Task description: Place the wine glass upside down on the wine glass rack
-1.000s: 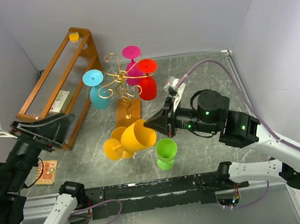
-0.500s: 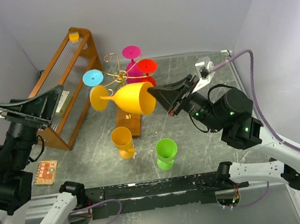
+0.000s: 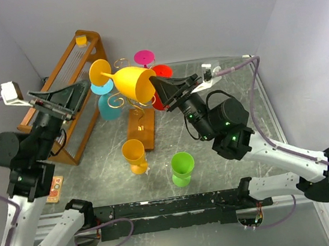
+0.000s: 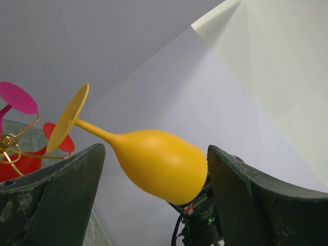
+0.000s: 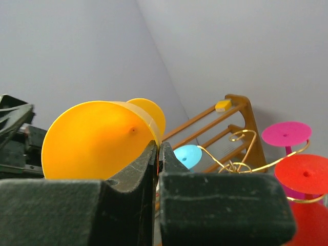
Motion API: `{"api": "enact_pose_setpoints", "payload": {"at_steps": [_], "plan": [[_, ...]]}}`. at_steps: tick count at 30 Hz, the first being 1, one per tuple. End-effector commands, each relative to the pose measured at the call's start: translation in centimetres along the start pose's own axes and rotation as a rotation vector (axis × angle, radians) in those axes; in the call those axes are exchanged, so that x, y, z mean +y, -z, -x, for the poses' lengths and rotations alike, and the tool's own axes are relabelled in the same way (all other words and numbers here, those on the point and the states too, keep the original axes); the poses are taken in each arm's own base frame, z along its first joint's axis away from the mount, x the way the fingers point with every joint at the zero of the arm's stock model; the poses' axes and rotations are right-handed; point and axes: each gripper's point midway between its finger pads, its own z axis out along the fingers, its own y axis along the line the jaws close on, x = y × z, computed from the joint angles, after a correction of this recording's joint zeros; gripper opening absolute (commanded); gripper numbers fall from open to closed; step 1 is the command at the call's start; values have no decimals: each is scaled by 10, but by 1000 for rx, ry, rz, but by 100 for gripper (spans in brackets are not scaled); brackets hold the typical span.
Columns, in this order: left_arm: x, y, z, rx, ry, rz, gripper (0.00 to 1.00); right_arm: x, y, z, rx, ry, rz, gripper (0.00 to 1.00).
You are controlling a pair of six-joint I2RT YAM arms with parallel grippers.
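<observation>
My right gripper [image 3: 158, 90] is shut on the rim of a yellow-orange wine glass [image 3: 131, 83]. It holds the glass high and tilted, foot [image 3: 99, 72] up and to the left, above the gold wire wine glass rack [image 3: 122, 62] on its wooden base [image 3: 141, 128]. In the right wrist view the fingers [image 5: 158, 149] pinch the rim of the glass [image 5: 95, 139], with the rack's wire [image 5: 241, 165] behind. My left gripper [image 3: 66, 97] is open and empty, raised left of the glass. Its view shows the glass [image 4: 159, 163] between its fingers [image 4: 56, 205].
Pink [image 3: 144, 57], red [image 3: 161, 73] and blue [image 3: 106, 104] glasses hang on the rack. A second orange glass [image 3: 134, 156] and a green glass [image 3: 182, 168] stand on the table in front. The slanted wooden shelf rack [image 3: 67, 75] stands at the left.
My right gripper has lifted the yellow-orange glass from already high over the table up and back, to above the rack. My left arm has risen and swung toward the rack.
</observation>
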Motion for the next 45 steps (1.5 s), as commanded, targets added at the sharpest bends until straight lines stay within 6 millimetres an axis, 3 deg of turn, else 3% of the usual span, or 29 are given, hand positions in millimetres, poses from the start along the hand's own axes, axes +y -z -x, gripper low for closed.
{"api": "enact_pose_setpoints", "payload": {"at_steps": [1,8,18,25,32,36,39,45], "plan": [[-13,-23,3,25,13,-76,91,8,-9,24,-122,-23,21,0],[-12,-42,0,52,56,-124,85,14,-19,12,-148,-52,43,0],[5,-47,9,-11,68,-46,68,22,-32,0,-177,-39,78,0],[22,-50,7,-14,77,14,70,22,-34,-3,-208,-45,82,0],[33,-47,10,-43,61,72,79,4,-36,-3,-252,-49,-18,0],[38,-48,11,-44,54,94,81,11,-38,-8,-237,-69,18,0],[41,-51,11,-50,66,96,75,19,-39,-16,-203,-87,61,0],[36,-57,13,-62,83,43,54,29,-32,-31,-135,-125,128,0]]}}
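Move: The right hand already pinches the rim of the yellow wine glass, whose stem lies about 11 cm to its left, 3 cm ahead and slightly higher. The open left hand goes for that stem, some 6 cm to its right, 5 cm ahead and about level. The hanging cyan glass is roughly 8 cm ahead of the left hand, 3 cm right and 17 cm below; the hanging red glass is some 7 cm ahead of the right hand, 3 cm right and 17 cm below. Keeping its pinch on the bowl's rim, the right hand carries the glass some 5 cm left towards the other gripper and rolls about 10 degrees, left side up. The left hand reaches forward about 7 cm, quickly at first, then creeping, to bring its fingers astride the stem; they narrow, widen briefly and narrow again, with no grip visible yet. ##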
